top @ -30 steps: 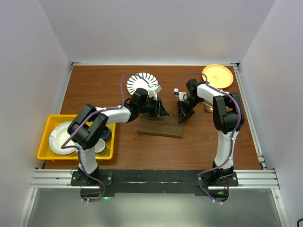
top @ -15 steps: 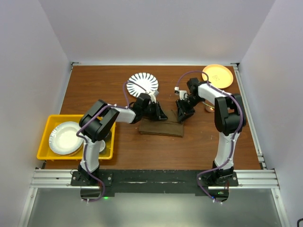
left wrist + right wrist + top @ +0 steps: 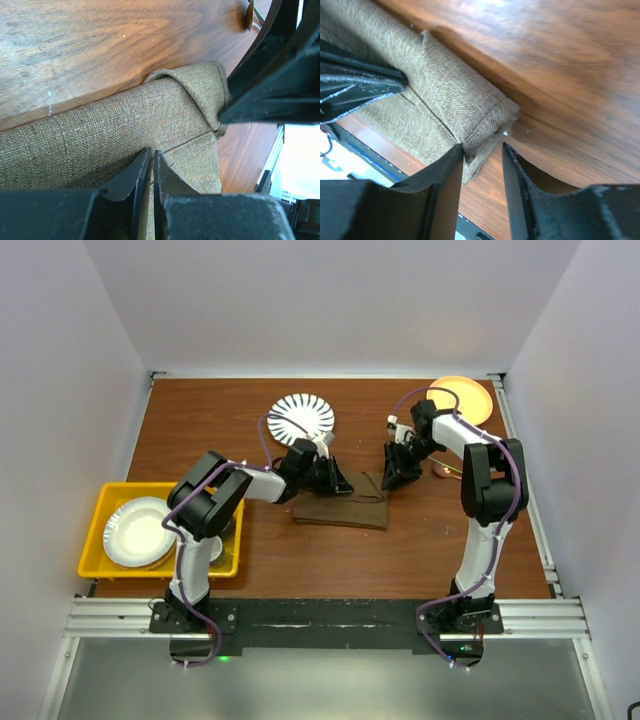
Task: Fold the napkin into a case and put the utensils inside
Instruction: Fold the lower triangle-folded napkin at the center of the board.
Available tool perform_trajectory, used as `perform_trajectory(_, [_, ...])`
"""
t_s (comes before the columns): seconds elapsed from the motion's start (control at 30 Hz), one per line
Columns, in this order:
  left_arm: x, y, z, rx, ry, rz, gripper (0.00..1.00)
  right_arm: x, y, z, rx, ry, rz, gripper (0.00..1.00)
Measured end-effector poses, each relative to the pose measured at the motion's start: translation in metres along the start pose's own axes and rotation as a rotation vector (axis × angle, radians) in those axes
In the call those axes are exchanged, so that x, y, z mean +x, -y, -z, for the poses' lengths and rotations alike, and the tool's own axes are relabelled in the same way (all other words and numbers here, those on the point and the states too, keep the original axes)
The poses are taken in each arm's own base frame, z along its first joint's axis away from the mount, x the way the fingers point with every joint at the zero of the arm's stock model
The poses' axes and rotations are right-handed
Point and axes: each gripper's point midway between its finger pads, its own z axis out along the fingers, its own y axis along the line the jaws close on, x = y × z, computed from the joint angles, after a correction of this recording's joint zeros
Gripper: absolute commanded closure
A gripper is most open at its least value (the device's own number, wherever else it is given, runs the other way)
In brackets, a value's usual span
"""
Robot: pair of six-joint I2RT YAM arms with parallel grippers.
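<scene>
The olive-brown napkin [image 3: 340, 508] lies folded into a long strip in the middle of the table. My left gripper [image 3: 335, 478] is at its far edge. In the left wrist view its jaws [image 3: 151, 151] are pressed together on a fold of the napkin [image 3: 125, 125]. My right gripper [image 3: 394, 476] stands at the strip's right end. There it is open [image 3: 482, 147], with the napkin's folded corner [image 3: 470, 115] loose between the fingers and touching the left one. A copper-toned utensil [image 3: 447, 472] lies right of the right gripper and shows again as the copper-toned utensil [image 3: 248, 15].
A striped plate [image 3: 300, 418] sits behind the napkin. An orange plate [image 3: 462, 398] is at the back right. At the left edge stands a yellow tray [image 3: 100, 502] holding white plates. Both arms reach inward over the table's middle.
The right gripper has opened, let go of the napkin's end and shifted slightly right. The left jaws have closed on the cloth. The napkin now lies flatter.
</scene>
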Motion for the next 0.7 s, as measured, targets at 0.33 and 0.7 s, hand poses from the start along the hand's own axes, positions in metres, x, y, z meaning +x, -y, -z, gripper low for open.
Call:
perform_trajectory(0.33, [0.000, 0.000, 0.000, 0.003, 0.003, -0.002, 0.90, -0.008, -0.012, 0.000, -0.069, 0.031, -0.064, 0.76])
perform_trajectory(0.7, [0.000, -0.001, 0.000, 0.004, 0.006, -0.003, 0.91, 0.002, -0.019, 0.000, -0.107, 0.026, -0.109, 1.00])
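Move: The folded napkin's right flap corner is already at the half-open right fingertips, about 1 cm back and 1 cm left of them and about 1 cm lower; from the left hand it lies some 8 cm right and 1 cm back. The napkin's middle is roughly 10 cm left and 4 cm back of the right hand. The spoon lies about 14 cm right and 4 cm forward of that hand, the striped plate some 19 cm left and 15 cm forward. The flap's loose corner is pinched by the right hand, whose fingers shut from not quite half open while it eases about 1.5 cm left and 1 cm up, first a touch forward, then about 1 cm back, with a small wrist tilt. The left hand keeps its nearly shut fingertips on the napkin's middle part without moving. ##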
